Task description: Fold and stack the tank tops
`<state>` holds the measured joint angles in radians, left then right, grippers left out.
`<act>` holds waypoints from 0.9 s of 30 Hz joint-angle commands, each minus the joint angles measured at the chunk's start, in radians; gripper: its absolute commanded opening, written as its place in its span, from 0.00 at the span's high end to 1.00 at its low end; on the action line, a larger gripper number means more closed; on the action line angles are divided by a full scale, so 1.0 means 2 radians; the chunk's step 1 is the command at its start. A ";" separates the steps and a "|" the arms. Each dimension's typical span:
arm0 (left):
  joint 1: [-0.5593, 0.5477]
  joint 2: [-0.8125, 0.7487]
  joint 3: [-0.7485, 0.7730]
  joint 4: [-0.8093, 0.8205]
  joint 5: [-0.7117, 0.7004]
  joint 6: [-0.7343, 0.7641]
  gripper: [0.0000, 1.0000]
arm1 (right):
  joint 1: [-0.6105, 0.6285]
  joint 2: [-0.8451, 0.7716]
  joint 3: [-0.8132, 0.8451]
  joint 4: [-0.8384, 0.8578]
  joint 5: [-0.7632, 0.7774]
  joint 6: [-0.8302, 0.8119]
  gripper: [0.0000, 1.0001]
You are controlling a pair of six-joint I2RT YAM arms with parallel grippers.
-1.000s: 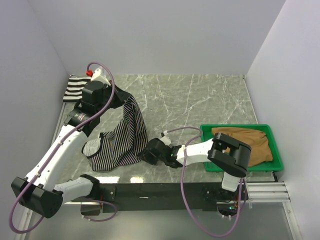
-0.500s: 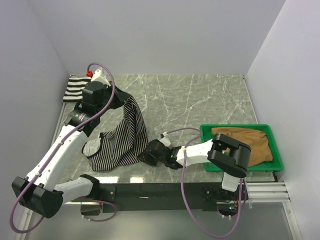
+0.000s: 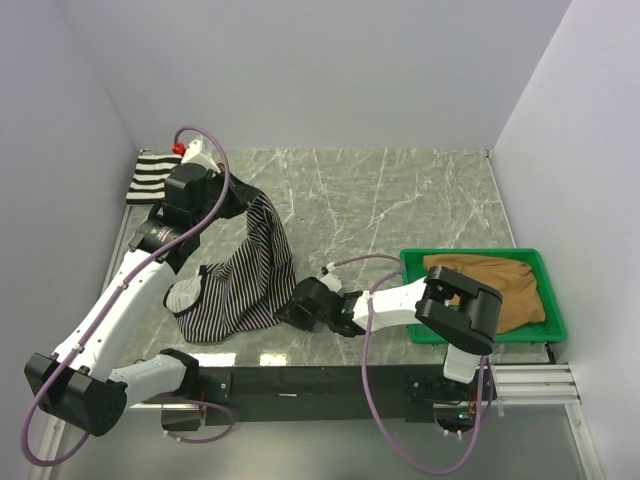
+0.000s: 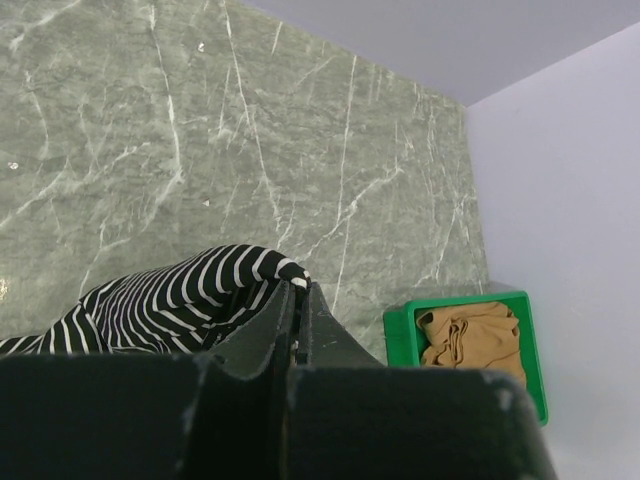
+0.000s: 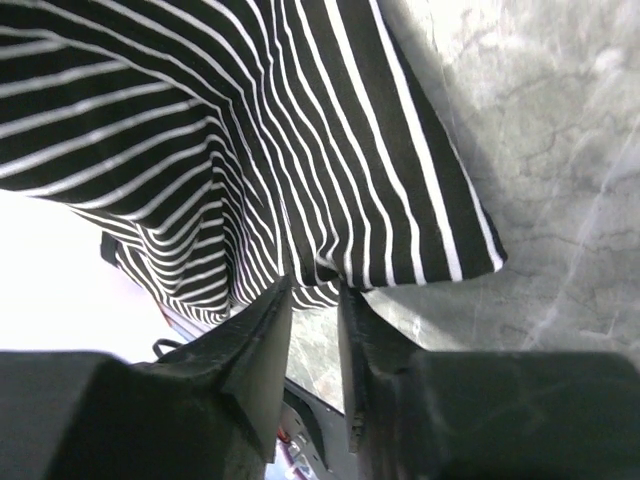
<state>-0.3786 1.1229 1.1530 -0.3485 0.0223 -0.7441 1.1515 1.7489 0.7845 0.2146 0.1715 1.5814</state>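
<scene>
The pinstriped tank top (image 3: 245, 280) hangs from my left gripper (image 3: 250, 195), its lower part heaped on the marble. In the left wrist view the left gripper (image 4: 300, 288) is shut on a fold of this striped cloth (image 4: 170, 300). My right gripper (image 3: 285, 312) sits low at the top's near right hem. Seen from the right wrist, the right gripper (image 5: 313, 287) is open, jaws a narrow gap apart, with the hem of the cloth (image 5: 250, 130) just at the fingertips. A wide-striped tank top (image 3: 150, 178) lies folded at the far left corner. The tan tank top (image 3: 500, 285) lies in the tray.
The green tray (image 3: 480, 254) stands at the right near edge, also seen from the left wrist as a green tray (image 4: 400, 335) holding the tan cloth (image 4: 470, 335). White walls close in the left, back and right sides. Marble table (image 3: 400, 200) stretches behind.
The right gripper's jaws have drawn slightly closer at the hem. The left arm still holds the pinstriped top up in the same place.
</scene>
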 commanded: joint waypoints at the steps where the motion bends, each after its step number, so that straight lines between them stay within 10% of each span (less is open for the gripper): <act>1: 0.004 -0.011 0.000 0.021 0.008 0.012 0.99 | -0.008 0.001 0.021 -0.006 0.009 0.005 0.69; 18: 0.011 -0.010 0.001 0.022 0.012 0.013 0.99 | -0.029 -0.001 0.029 -0.031 0.012 -0.022 1.00; 27: 0.062 -0.018 0.058 -0.001 0.013 0.021 0.99 | -0.069 -0.183 -0.009 -0.097 0.054 -0.102 1.00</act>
<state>-0.2878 1.1229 1.1805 -0.3744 0.0353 -0.7250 1.0607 1.5494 0.7750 0.0731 0.1940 1.4685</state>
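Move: The right hand, fingers partly open, is right at the near right corner of the black tank top with white pinstripes: about 2 cm ahead, level sideways, 1 cm lower. The green crate's middle is some 50 cm to its right and 4 cm ahead; the folded striped tank top is roughly 42 cm ahead, 37 cm left. From the left hand, holding the garment's other end high, that corner is about 15 cm back, 5 cm right, 29 cm below. Forward about 2 cm, barely sinking, the right hand creeps onto the corner while its fingers close fully and pinch the cloth; it then pulls up quickly, about 5 cm, drawing some 3 cm right and slightly farther out. The left hand keeps its grip up high and at the end swings about 3 cm left, away from the right hand. ##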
